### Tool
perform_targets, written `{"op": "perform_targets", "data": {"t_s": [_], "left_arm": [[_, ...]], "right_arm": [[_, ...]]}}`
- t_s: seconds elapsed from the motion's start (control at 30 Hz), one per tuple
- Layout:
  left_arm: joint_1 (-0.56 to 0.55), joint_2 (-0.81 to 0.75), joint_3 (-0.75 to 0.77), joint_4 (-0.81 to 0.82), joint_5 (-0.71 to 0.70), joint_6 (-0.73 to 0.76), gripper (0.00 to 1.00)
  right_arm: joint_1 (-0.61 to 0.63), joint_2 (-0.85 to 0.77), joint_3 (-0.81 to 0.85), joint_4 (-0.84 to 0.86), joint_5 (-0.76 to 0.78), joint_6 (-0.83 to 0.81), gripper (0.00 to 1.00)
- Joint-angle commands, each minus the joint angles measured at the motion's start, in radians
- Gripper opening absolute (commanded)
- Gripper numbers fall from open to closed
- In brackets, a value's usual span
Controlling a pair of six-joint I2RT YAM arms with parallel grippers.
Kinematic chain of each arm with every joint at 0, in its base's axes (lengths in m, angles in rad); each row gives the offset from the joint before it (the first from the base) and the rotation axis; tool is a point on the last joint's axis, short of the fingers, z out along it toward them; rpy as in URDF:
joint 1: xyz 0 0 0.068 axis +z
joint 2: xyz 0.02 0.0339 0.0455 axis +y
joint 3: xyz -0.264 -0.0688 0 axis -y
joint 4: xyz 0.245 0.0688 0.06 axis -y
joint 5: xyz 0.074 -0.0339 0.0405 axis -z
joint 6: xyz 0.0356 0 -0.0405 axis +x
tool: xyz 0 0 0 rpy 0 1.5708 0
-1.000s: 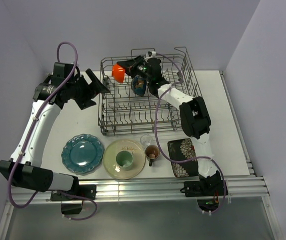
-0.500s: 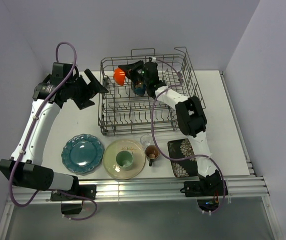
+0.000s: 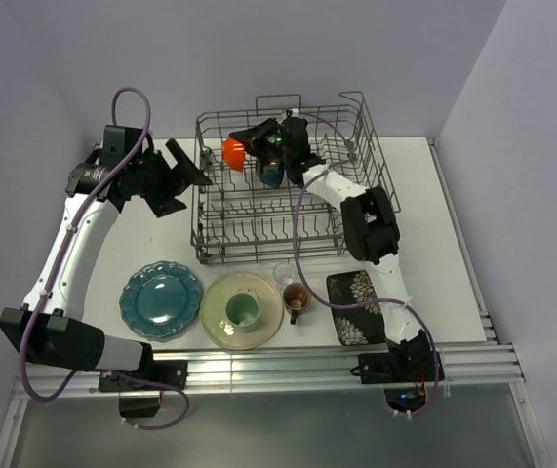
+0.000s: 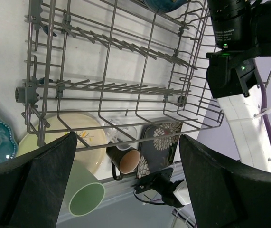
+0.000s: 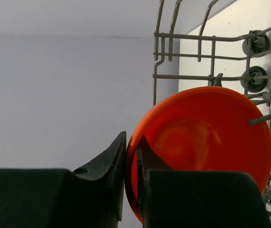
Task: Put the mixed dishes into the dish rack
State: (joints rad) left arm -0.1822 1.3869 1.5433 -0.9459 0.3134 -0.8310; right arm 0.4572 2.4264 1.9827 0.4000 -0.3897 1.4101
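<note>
My right gripper point(image 3: 249, 139) is shut on the rim of the red-orange bowl point(image 3: 232, 150), holding it on edge at the back left of the grey wire dish rack point(image 3: 354, 161). In the right wrist view the bowl point(image 5: 206, 142) fills the middle, its rim pinched between my fingers. The dark bowl point(image 3: 271, 173) sits in the rack beside it. My left gripper point(image 3: 188, 163) is open and empty, just left of the rack. In front of the rack lie the teal scalloped plate point(image 3: 160, 297), cream plate point(image 3: 221, 322) with the pale green cup point(image 3: 243, 311) on it, clear glass point(image 3: 283, 274), brown mug point(image 3: 296, 297) and black floral plate point(image 3: 353, 306).
The rack point(image 4: 126, 90) fills the left wrist view, with the cup point(image 4: 84, 198), mug point(image 4: 126, 160) and floral plate point(image 4: 158, 142) below it. The right arm reaches over the rack's right half. A metal rail point(image 3: 288, 366) runs along the near table edge.
My right gripper has carried the red-orange bowl down into the rack's back left part. The left arm has barely moved.
</note>
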Motion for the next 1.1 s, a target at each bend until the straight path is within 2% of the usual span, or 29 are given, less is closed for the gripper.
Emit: {"op": "perform_targets", "data": {"t_s": [0.0,0.1,0.17,0.2,0.3,0.43,0.47,0.5,0.7,0.9,1.0,1.07], "left_arm": [[0.007,-0.005,-0.002,0.036,0.026,0.017,0.95],[0.007,-0.008,-0.014,0.044,0.035,0.01,0.95],[0.01,-0.009,-0.026,0.052,0.049,0.006,0.95],[0.01,-0.011,-0.028,0.053,0.052,0.004,0.95],[0.01,-0.012,-0.032,0.055,0.058,0.001,0.95],[0.012,-0.018,-0.04,0.058,0.061,-0.002,0.94],[0.012,-0.02,-0.041,0.058,0.059,-0.003,0.95],[0.012,-0.02,-0.041,0.058,0.062,-0.005,0.94],[0.013,-0.028,-0.046,0.059,0.059,-0.011,0.94],[0.013,-0.038,-0.051,0.05,0.039,-0.02,0.94],[0.013,-0.054,-0.069,0.064,0.046,-0.033,0.94],[0.013,-0.066,-0.078,0.073,0.05,-0.043,0.94]], "right_arm": [[-0.015,-0.024,0.067,-0.091,-0.044,-0.103,0.0],[-0.023,-0.036,0.031,-0.108,-0.061,-0.122,0.0],[-0.028,-0.038,0.021,-0.124,-0.066,-0.138,0.06],[-0.029,-0.039,0.021,-0.131,-0.067,-0.148,0.15],[-0.032,-0.029,0.053,-0.205,-0.067,-0.186,0.29],[-0.04,-0.053,0.013,-0.22,-0.058,-0.207,0.46],[-0.041,-0.058,0.004,-0.221,-0.06,-0.209,0.54],[-0.041,-0.062,-0.005,-0.214,-0.061,-0.212,0.99],[-0.045,-0.099,0.005,-0.257,-0.06,-0.295,1.0],[-0.043,-0.095,0.12,-0.453,-0.049,-0.402,1.0],[-0.043,-0.032,0.27,-0.619,-0.063,-0.431,1.0],[-0.04,-0.015,0.278,-0.642,-0.064,-0.453,1.0]]}}
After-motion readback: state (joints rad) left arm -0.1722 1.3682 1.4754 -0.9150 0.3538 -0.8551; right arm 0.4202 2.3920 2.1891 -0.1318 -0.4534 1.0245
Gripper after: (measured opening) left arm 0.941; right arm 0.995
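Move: My right hand still pinches the rim of the red bowl, whose middle hangs about 3 cm back, 2 cm left and 3 cm below my fingers. Its place among the rack's tines is some 4 cm back, 1 cm left and 7 cm down. The blue bowl stands at the same depth and height as that place, about 9 cm to its right. From my left hand the red bowl is roughly 18 cm ahead, 9 cm right and 10 cm lower. I lower the red bowl about 4 cm into the tines beside the blue bowl, drifting slightly right, and let go by opening my right fingers wide. My emptied right hand springs up some 4 cm, dips again while easing back and right, and rises slightly at the end, its fingertips tipping down through about 20 degrees of turn. ##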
